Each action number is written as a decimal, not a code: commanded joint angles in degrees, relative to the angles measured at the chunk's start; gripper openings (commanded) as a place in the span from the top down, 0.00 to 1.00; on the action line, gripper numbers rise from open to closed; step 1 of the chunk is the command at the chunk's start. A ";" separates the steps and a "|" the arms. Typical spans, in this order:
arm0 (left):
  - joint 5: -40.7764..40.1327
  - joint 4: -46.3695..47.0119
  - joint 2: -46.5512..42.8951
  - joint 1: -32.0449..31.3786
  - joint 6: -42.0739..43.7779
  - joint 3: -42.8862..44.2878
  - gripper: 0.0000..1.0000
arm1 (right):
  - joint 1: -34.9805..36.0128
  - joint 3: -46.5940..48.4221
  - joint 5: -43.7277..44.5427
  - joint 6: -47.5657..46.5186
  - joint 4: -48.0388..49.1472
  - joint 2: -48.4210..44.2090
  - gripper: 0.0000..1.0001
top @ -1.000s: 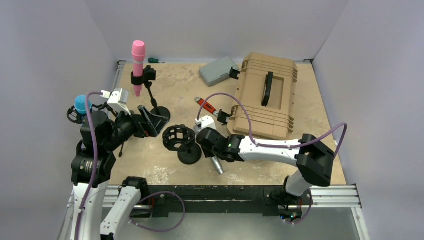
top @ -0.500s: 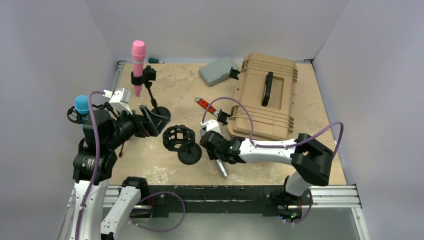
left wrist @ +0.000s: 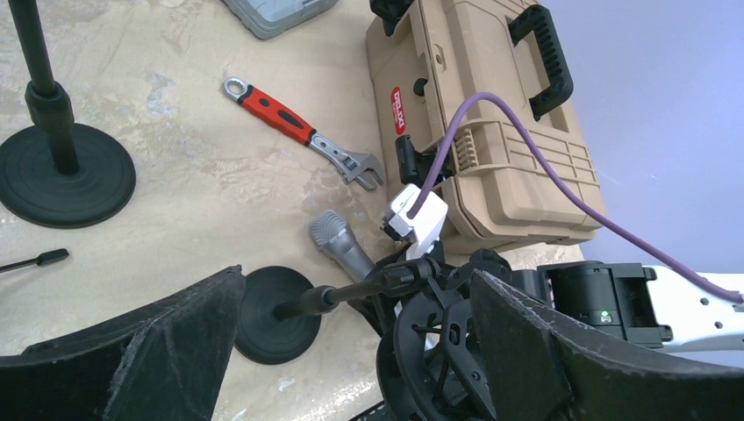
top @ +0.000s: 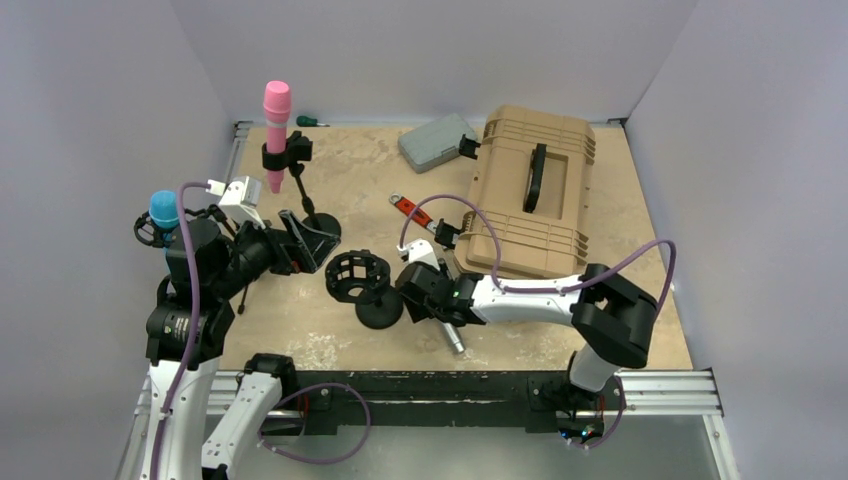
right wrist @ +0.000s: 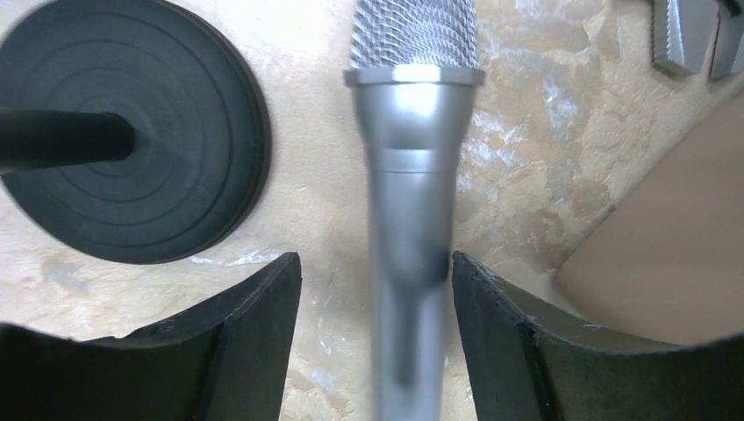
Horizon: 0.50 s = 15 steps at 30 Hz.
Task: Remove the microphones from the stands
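A silver microphone (right wrist: 412,175) lies on the table, out of its stand, head toward the tan case. My right gripper (right wrist: 375,263) is open, one finger on each side of the handle; the right finger (right wrist: 526,324) is close against it, and there is a gap on the left. In the top view the handle end (top: 453,338) sticks out under my right gripper (top: 428,298). The black stand (top: 380,312) with its empty ring mount (top: 357,272) stands just left. My left gripper (left wrist: 355,289) is open, with nothing between its fingers.
A tan case (top: 530,190) lies at the back right, with a grey box (top: 435,140) and a red wrench (top: 412,212) beside it. A pink microphone (top: 276,120) on a stand is at the back left. A blue microphone (top: 162,210) is at the far left.
My right arm has drawn nearer and a little right with the silver microphone, whose handle end has shifted right toward the front edge. The left arm has barely moved.
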 commanded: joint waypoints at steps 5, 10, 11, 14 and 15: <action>1.53 1.95 -0.02 -0.26 0.28 -0.06 0.03 | -0.04 9.54 0.93 -5.66 -2.99 -8.12 0.37; 1.54 1.78 -0.13 -0.26 0.28 -0.04 0.03 | -0.12 12.69 3.02 -9.15 -3.77 -14.43 0.37; 1.57 1.72 -0.18 -0.26 0.28 -0.09 0.04 | -0.32 12.99 3.70 -9.82 -3.69 -15.51 0.37; 1.71 1.71 -0.24 -0.26 0.20 -0.14 0.03 | -3.52 13.24 2.41 -11.49 -3.42 -17.72 0.36; 1.78 1.77 -0.20 -0.26 0.24 -0.01 0.03 | -5.13 13.34 0.80 -11.89 -3.43 -18.33 0.36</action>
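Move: The microphone lies just under my right hand, between the already opened fingers, its middle about 2 cm back, 1 cm right and 1 cm lower. The empty stand's base is some 10 cm to this hand's left and 2 cm back. The wrench is roughly 15 cm ahead, straight on, and the tan case's middle about 18 cm ahead and 23 cm right. From my left hand, the microphone is about 17 cm right, 2 cm ahead and 28 cm below. I lift my right hand quickly up off the microphone, about 18 cm almost straight up, leaving the shaft free between fingers that stay open. The wrist tilts some 20 degrees as I climb, bringing the fingers up from their steep downward slant. ##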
